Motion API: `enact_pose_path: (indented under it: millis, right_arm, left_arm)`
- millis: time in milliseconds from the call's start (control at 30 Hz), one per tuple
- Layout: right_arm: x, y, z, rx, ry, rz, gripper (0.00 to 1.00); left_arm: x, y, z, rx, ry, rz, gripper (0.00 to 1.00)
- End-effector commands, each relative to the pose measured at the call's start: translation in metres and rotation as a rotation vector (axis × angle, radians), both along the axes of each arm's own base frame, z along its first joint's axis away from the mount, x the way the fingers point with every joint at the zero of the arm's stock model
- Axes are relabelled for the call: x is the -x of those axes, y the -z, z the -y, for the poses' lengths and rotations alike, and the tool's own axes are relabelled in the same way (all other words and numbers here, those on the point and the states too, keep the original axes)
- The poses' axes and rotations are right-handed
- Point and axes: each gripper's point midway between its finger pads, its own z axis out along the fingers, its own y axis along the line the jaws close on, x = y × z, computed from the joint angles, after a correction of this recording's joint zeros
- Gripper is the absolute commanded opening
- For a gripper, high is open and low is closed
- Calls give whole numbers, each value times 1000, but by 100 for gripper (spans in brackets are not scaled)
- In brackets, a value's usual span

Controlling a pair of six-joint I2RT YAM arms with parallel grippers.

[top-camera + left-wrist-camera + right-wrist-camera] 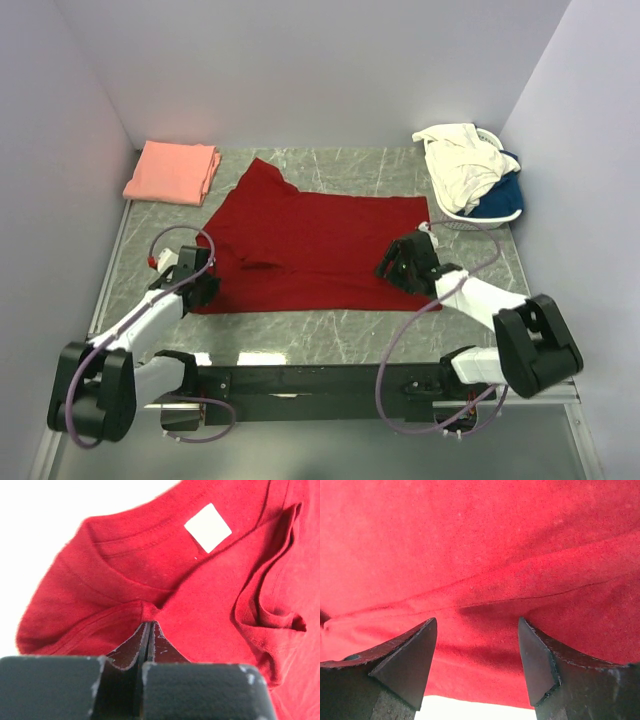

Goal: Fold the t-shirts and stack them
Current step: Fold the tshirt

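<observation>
A deep red t-shirt lies spread flat across the middle of the table. My left gripper is at its left edge. In the left wrist view the gripper is shut on a puckered fold of the red t-shirt, just below the collar and the white neck label. My right gripper hovers over the shirt's right side. Its jaws stand wide open over the red cloth near a hem, with nothing between them. A folded salmon pink t-shirt rests at the back left.
A white slatted basket stands at the back right corner. A cream-white t-shirt and a blue one are heaped in it. White walls close in the table on the left, back and right.
</observation>
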Motion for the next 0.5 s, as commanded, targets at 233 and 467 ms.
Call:
enact_pose_path:
  millis: [233, 467]
  right_arm:
    - [56, -4, 18, 44, -52, -74, 73]
    - [-23, -104, -62, -77, -310, 257, 70]
  left_arm:
    - [2, -29, -10, -37, -7, 37, 1]
    - [-48, -65, 22, 28, 142, 158, 3]
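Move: The red t-shirt lies right under both fingertips. Its middle is about 8 cm ahead and 23 cm right of the left hand, and 7 cm ahead and 15 cm left of the right hand. Its near edge runs some 6 cm behind both hands. The neck label is about 6 cm ahead and 2 cm right of the left hand; the folded pink shirt is 26 cm ahead and 9 cm left of the left hand. Both hands drag the t-shirt back, right about 5 cm, left 1.5, then lift off some 4 cm, swinging forward. ##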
